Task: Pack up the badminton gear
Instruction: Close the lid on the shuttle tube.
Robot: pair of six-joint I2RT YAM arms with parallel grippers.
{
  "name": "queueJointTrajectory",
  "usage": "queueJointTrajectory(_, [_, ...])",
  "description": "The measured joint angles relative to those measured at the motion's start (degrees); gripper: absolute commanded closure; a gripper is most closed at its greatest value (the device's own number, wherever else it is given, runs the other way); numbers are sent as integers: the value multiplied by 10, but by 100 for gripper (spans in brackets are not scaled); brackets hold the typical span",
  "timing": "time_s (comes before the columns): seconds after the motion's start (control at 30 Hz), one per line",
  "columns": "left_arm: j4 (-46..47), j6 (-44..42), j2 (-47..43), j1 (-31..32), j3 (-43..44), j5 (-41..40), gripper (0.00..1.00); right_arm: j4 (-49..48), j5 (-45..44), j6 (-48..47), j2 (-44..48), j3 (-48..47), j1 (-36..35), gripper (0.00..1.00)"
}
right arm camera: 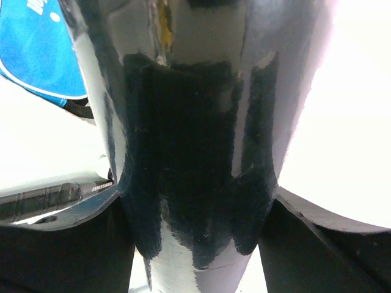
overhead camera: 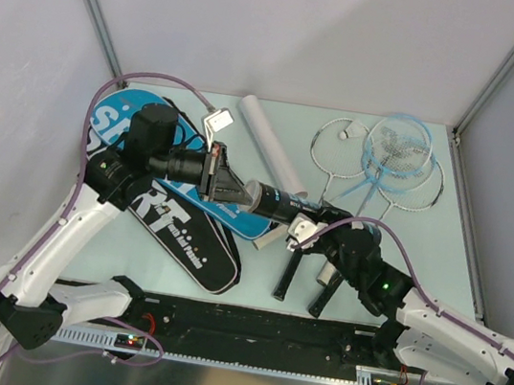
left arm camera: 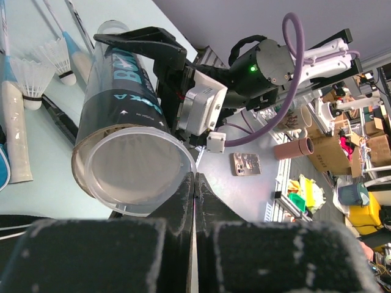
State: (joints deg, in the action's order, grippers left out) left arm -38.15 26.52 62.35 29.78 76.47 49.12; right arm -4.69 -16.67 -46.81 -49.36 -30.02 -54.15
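Note:
A black tube (overhead camera: 273,200) with a clear lid hangs above the table, and my right gripper (overhead camera: 314,220) holds it. In the right wrist view the tube (right arm camera: 195,152) fills the gap between the jaws of the right gripper (right arm camera: 195,244). My left gripper (left arm camera: 194,189) is shut with nothing in it, its tips beside the rim of the tube's lid. Two shuttlecocks (left arm camera: 27,79) lie on the table by a white racket handle (left arm camera: 15,134). Rackets (overhead camera: 388,159) lie at the back right, and a white tube (overhead camera: 269,141) at the back middle.
Blue and black racket bags (overhead camera: 171,214) lie overlapped on the left under my left arm. Two black handles (overhead camera: 288,275) stick out near the front edge below the right gripper. Grey walls close the table's back and sides.

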Motion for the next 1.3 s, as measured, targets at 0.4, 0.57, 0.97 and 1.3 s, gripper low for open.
queueJointTrajectory(0.4, [3, 0, 4, 1, -10, 1, 100, -3, -3, -4, 9, 0, -8, 74])
queueJointTrajectory(0.57, [3, 0, 4, 1, -12, 2, 100, -3, -5, -4, 9, 0, -10, 73])
queueJointTrajectory(0.97, [9, 0, 19, 1, -17, 18, 100, 2, 2, -4, 13, 0, -11, 73])
queueJointTrajectory(1.3, [12, 4, 21, 1, -17, 25, 64, 7, 15, -3, 22, 0, -7, 74])
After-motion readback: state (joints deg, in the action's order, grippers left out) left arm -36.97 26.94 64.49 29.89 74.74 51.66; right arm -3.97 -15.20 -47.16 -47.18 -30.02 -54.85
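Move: The translucent lid on the raised end of the shuttle tube sits right at the left gripper's shut fingertips, its middle about 3 cm below them, 1 cm ahead and 1 cm to the right. On the table some 33 cm below that gripper, the white roll lies about 17 cm ahead and 5 cm right, and the blue racket bag about 8 cm ahead and 24 cm left. From the right gripper, which holds the tube, the lid is roughly 18 cm left, 1 cm ahead and 12 cm up. Press the left gripper's shut fingertips on down across the upper rim of the lid, about 1.5 cm in two short pushes, easing slightly right into the tube end and tipping the fingers a few degrees. Keep the right gripper's hold on the tube, letting it creep up and back about 1 cm. Then stay at the rim and open the left fingers about a third. ##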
